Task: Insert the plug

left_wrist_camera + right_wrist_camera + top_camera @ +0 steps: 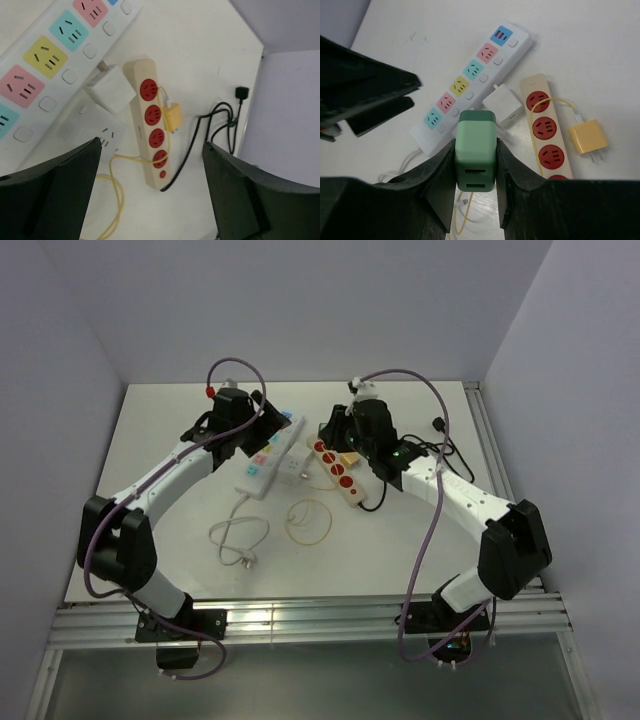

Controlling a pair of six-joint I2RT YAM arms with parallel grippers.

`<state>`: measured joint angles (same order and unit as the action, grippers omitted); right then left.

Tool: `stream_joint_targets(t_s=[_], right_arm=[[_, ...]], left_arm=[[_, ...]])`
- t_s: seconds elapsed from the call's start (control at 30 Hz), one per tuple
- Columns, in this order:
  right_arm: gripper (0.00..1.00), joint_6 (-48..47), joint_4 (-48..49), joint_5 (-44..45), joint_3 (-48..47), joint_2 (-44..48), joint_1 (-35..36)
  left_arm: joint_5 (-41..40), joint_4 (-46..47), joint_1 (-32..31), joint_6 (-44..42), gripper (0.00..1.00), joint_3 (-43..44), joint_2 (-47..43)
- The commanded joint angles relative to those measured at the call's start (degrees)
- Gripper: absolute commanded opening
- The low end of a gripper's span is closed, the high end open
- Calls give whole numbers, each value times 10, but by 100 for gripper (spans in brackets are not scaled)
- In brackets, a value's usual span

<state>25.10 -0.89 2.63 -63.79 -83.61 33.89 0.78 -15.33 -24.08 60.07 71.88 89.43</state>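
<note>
My right gripper (475, 165) is shut on a green plug (475, 145), its two USB slots facing the camera, held above the table. Below it lie a white power strip (470, 82) with pastel sockets and a beige strip (544, 127) with red sockets. A white plug (111, 92) lies on its side between the two strips, prongs toward the white strip (45, 75). A yellow plug (173, 117) rests loose beside the beige strip (150, 125). My left gripper (152, 200) hangs open and empty above the strips. From above, the left gripper (268, 425) and right gripper (328, 432) face each other.
A yellow cable (310, 520) loops on the table in front of the strips, with a coiled white cable (238, 538) to its left. A black cord (220, 117) runs from the beige strip toward the right wall. Walls enclose the table on three sides.
</note>
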Motion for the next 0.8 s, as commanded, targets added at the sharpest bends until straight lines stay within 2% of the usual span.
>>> stream_joint_targets(t_s=[0.0,0.1,0.23,0.33,0.5,0.6,0.77], right_arm=[[0,-75,-78,-43,-76,-42,-6],[0,-81,-112,-42,-101,-69,-14],[0,-82,-114,-33,-70,-52,-29],[0,-88,-141,-27,-56,-38,-43],[0,-81,-194,31,-49,-3,-57],[0,-72,-200,42,-34,29,-74],[0,-59,-177,36,16,90,-109]], left_arm=[[21,39,0,-73,88,38,21],[43,71,3,-93,88,33,32],[113,102,2,-116,87,28,57],[115,79,-8,-134,86,52,91],[131,72,-28,-133,87,96,145],[128,49,-40,-142,87,140,193],[171,70,-45,-126,83,186,272]])
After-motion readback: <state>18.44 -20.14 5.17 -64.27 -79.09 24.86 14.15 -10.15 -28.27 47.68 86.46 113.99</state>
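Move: The yellow charger plug, which the open left hand heads for, lies about 20 cm to its right, 10 cm ahead and 19 cm below. The red-socket power strip's middle is some 3 cm left of the charger and 4 cm nearer the base; the white adapters are around 14 cm left of it and 3 cm nearer. From the right hand, which already holds the green adapter, the charger is roughly 12 cm ahead, 9 cm right and 21 cm below. Right and down goes the left hand, about 9 cm and 8 cm, with some 3 cm forward, towards the yellow charger, turning clockwise some 20 degrees with fingers staying wide open. The right hand keeps its pinch on the green adapter and swings 10 cm to the right, sinking over 5 cm and then rising about 2, while its left side rolls down some 15 degrees. ##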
